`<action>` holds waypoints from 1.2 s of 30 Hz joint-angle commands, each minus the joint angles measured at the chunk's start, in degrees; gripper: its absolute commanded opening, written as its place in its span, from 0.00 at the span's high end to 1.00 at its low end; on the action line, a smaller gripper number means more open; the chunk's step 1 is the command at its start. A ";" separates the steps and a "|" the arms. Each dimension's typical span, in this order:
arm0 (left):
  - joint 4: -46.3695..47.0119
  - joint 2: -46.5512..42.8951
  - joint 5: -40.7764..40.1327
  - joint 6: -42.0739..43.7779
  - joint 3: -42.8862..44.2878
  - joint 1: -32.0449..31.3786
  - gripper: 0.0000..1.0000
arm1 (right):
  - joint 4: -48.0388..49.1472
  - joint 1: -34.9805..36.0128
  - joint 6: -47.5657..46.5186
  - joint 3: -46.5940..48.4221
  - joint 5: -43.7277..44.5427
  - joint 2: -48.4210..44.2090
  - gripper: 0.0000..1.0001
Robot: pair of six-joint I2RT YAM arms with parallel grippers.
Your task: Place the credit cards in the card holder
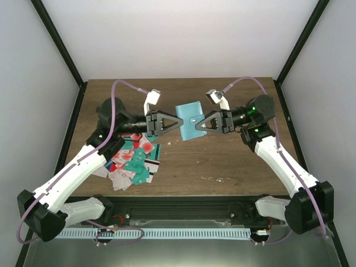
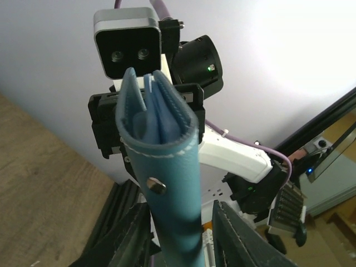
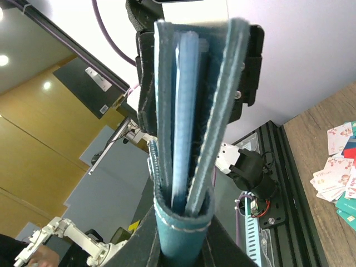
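Observation:
The teal card holder (image 1: pixel 189 121) hangs folded in the air over the middle of the table, between my two grippers. My right gripper (image 1: pixel 198 125) is shut on its right end; in the right wrist view both fingers press the open edge (image 3: pixel 183 222) of the card holder (image 3: pixel 189 111). My left gripper (image 1: pixel 179 123) straddles its left end. In the left wrist view the card holder (image 2: pixel 169 167) stands between the left gripper's (image 2: pixel 181 208) fingers, with a gap showing at the right finger (image 2: pixel 233 233). The credit cards (image 1: pixel 133 161) lie in a loose pile on the table under my left arm, also visible as cards (image 3: pixel 336 167) in the right wrist view.
The brown table (image 1: pixel 233 161) is boxed in by black frame posts and white walls. A black rail (image 1: pixel 183 211) runs along the near edge between the arm bases. The right arm's wrist camera (image 2: pixel 128 41) faces the left one closely.

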 commanded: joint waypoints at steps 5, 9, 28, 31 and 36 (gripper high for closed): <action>7.31 2.19 -1.05 -1.21 -0.65 -2.24 0.78 | 5.81 2.05 3.01 2.53 -1.22 0.61 0.99; 8.63 3.50 -1.73 -1.91 -0.37 -2.85 0.96 | 1.61 2.10 -0.14 3.25 -1.24 0.79 0.78; -26.32 5.20 -22.29 14.42 11.19 -2.68 0.96 | -76.40 2.25 -50.95 22.21 46.44 -2.64 0.00; -27.15 5.55 -22.31 14.61 11.54 -2.76 0.96 | -77.86 3.83 -51.94 23.72 47.58 -1.73 0.01; -29.23 6.24 -23.24 15.08 12.58 -2.72 0.96 | -78.26 7.22 -51.98 25.99 49.48 -0.19 0.04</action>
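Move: The card holder hangs between the hands, gripped by the right fingers. Its middle is about 3 cm right of the left hand's point, level with it forward and in height, its edge already between those still-open fingers. From the right hand the holder's middle is some 3 cm left and 2 cm ahead. The card pile lies about 21 cm left of the left hand, 5 cm ahead and 40 cm below. Edging right a centimetre or two, the left fingers close and pinch the card holder; the right fingers then open wide and let go. The left hand carries it about 6 cm forward and 5 cm down, turning counter-clockwise some 20 degrees. The right hand swings about 7 cm forward, first up, then down to end lower, swivelling roughly 35 degrees clockwise, fingers open towards the holder. ##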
